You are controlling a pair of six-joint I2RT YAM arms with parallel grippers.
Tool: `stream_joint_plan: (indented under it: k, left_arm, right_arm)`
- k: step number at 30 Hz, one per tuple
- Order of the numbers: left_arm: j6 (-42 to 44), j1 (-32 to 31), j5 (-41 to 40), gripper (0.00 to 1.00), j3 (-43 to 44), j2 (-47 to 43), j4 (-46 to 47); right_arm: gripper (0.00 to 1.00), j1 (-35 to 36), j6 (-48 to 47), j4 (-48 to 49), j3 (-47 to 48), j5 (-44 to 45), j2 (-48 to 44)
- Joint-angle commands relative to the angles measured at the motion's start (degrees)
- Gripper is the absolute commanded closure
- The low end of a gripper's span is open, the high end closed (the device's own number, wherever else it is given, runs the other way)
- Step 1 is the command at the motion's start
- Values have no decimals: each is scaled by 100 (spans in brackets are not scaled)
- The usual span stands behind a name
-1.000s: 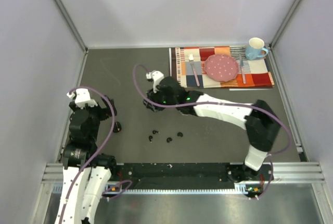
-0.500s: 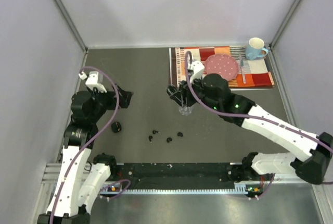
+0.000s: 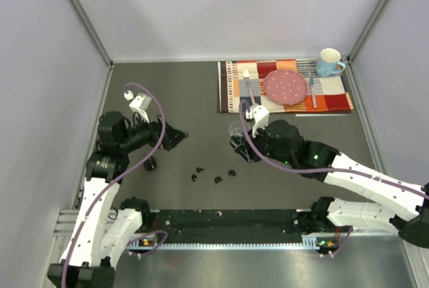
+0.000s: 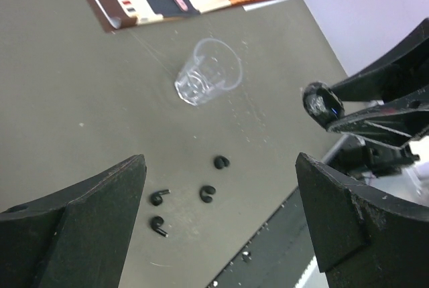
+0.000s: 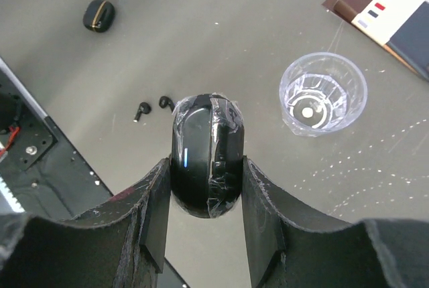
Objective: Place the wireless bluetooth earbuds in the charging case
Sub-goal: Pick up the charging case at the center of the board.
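Note:
Four tiny black earbuds [image 3: 214,175] lie loose on the dark table near its front middle; the left wrist view shows all of them [image 4: 208,193], the right wrist view two [image 5: 143,110]. My right gripper [image 3: 238,146] is shut on a black oval charging case [image 5: 206,154], closed and wrapped in clear film, held above the table just right of the buds. The case also shows in the left wrist view [image 4: 322,104]. My left gripper [image 3: 175,135] is open and empty, raised left of the buds, its jaws wide apart [image 4: 221,175].
A clear plastic cup [image 3: 236,129] stands just behind the right gripper. A second black case [image 3: 150,163] lies at the left by the left arm. A striped placemat [image 3: 285,86] with plate, cutlery and blue mug [image 3: 330,61] is at the back right.
My right arm has swung from the left-centre to the middle and come nearer with the case. My left gripper has reached out to the right toward the buds.

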Motion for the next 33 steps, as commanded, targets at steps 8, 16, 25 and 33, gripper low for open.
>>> stream_joint_plan:
  k: [8, 16, 25, 33]
  left_arm:
    - [-905, 18, 1083, 2, -466, -214, 357]
    - [-1011, -26, 996, 2, -747, -346, 339]
    - [-940, -263, 785, 2, -694, -171, 278]
    - [-695, -1272, -593, 2, -362, 426, -19]
  right_arm:
    - [100, 391, -1309, 176, -204, 696, -229]
    - [100, 427, -1818, 458, -626, 863, -730]
    - [100, 427, -2276, 528, -986, 784, -1153]
    - [100, 435, -2917, 870, -1074, 678, -1241]
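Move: The left hand, empty and open, has the charging case roughly 17 cm to its right, 3 cm back and 5 cm lower. From that hand the earbud pair on the left lies about 5 cm right, 4 cm back and 20 below. The right hand already holds the case between its fingertips; from it the glass stands some 11 cm ahead, neither left nor right, 11 lower, and the earbud pair on the right about 4 cm left, 1 back, 15 lower. The right fingers keep their pinch on the charging case, carrying it about 4 cm to the right and slightly down, first dipping and partly rising again, while the wrist rolls some 25 degrees about the fingers' own line. The left hand, fingers staying wide open, first draws back and sinks, pauses, then follows rightward and lower, pointing about 10 degrees further right; it doesn't touch the case. ##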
